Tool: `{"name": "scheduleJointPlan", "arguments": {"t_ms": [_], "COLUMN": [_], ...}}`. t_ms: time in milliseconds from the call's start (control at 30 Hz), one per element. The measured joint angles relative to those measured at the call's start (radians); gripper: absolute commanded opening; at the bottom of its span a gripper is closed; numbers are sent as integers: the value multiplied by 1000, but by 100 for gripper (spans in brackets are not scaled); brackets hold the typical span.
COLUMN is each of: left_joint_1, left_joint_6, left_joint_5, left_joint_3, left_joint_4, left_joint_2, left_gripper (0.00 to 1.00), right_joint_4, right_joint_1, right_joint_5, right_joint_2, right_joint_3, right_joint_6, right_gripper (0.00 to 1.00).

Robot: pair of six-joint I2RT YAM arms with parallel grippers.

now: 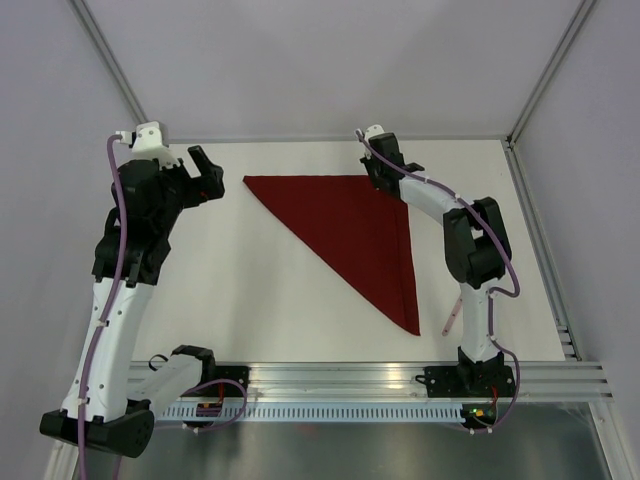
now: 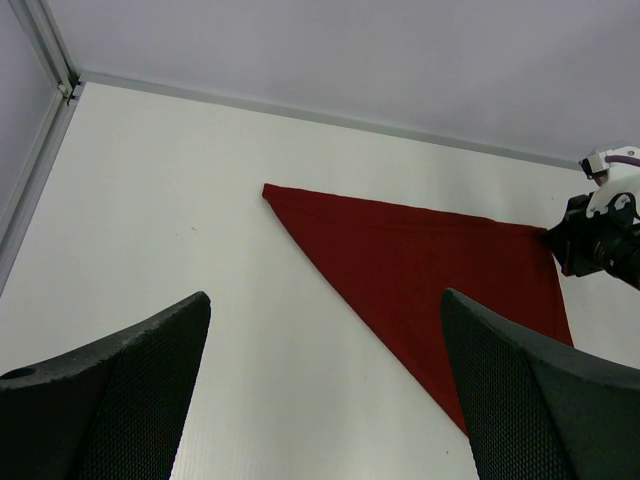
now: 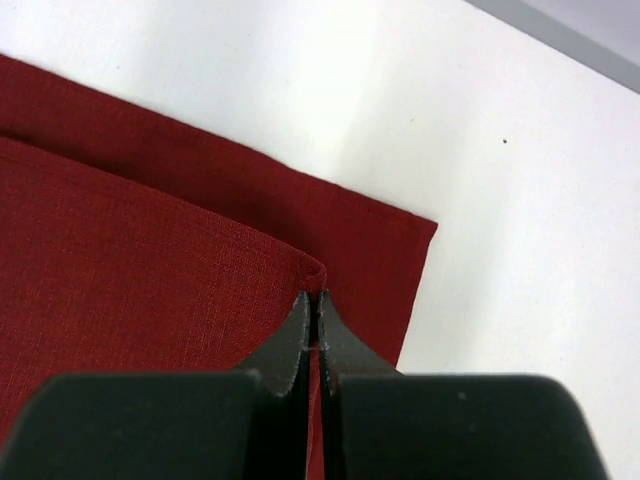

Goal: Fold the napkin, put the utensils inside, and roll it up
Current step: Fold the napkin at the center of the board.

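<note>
The dark red napkin (image 1: 360, 232) lies folded into a triangle on the white table, its long edge running from far left to near right. My right gripper (image 1: 383, 176) is shut on the napkin's upper layer (image 3: 150, 300) at the far right corner, with the lower layer's corner (image 3: 395, 250) lying flat just beyond the pinched one. The fork (image 1: 452, 314) lies near the right arm's base, mostly hidden behind the arm. My left gripper (image 1: 208, 175) hovers open left of the napkin's far left tip (image 2: 275, 192), with nothing between its fingers (image 2: 530, 400).
A metal frame rail (image 1: 545, 250) runs along the table's right edge, and another rail (image 2: 40, 55) borders the far left corner. The arm bases (image 1: 470, 385) sit on a slotted rail at the near edge. Pale walls close the back.
</note>
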Motion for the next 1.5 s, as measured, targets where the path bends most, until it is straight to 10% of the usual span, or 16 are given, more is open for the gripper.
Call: {"name": "scheduleJointPlan", "arguments": {"t_ms": [1500], "left_joint_1": [0], "left_joint_6": [0], "left_joint_5": [3], "left_joint_3": [-6], "left_joint_4": [3], "left_joint_2": [29], "left_gripper": [100], "right_joint_4": [18], "right_joint_1": [-124], "right_joint_5": [5], "right_joint_2": [85], "right_joint_3": [56], "right_joint_6": [-7], "right_gripper": [0]}}
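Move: The folded-over corner of the napkin is already pinched in the right gripper. The far-right corner, where it is being taken, lies about 6 cm to the right, 5 cm ahead and some 4 cm below. The napkin's far-left corner is roughly 40 cm left and 3 cm ahead, its near-right corner 7 cm right and 43 cm back. The fork is 18 cm right and 33 cm back. From the left gripper, the far-right corner is about 27 cm ahead, 46 cm right and 32 cm below. Keep the right fingers shut on the folded-over corner and draw it about 6 cm to the right and 3 cm forward, towards the napkin's far-right corner, so the upper layer comes to lie over the lower one. Sink some 2 cm on the way, mostly early and again late, and let the hand turn slightly clockwise. Do not let go yet. ##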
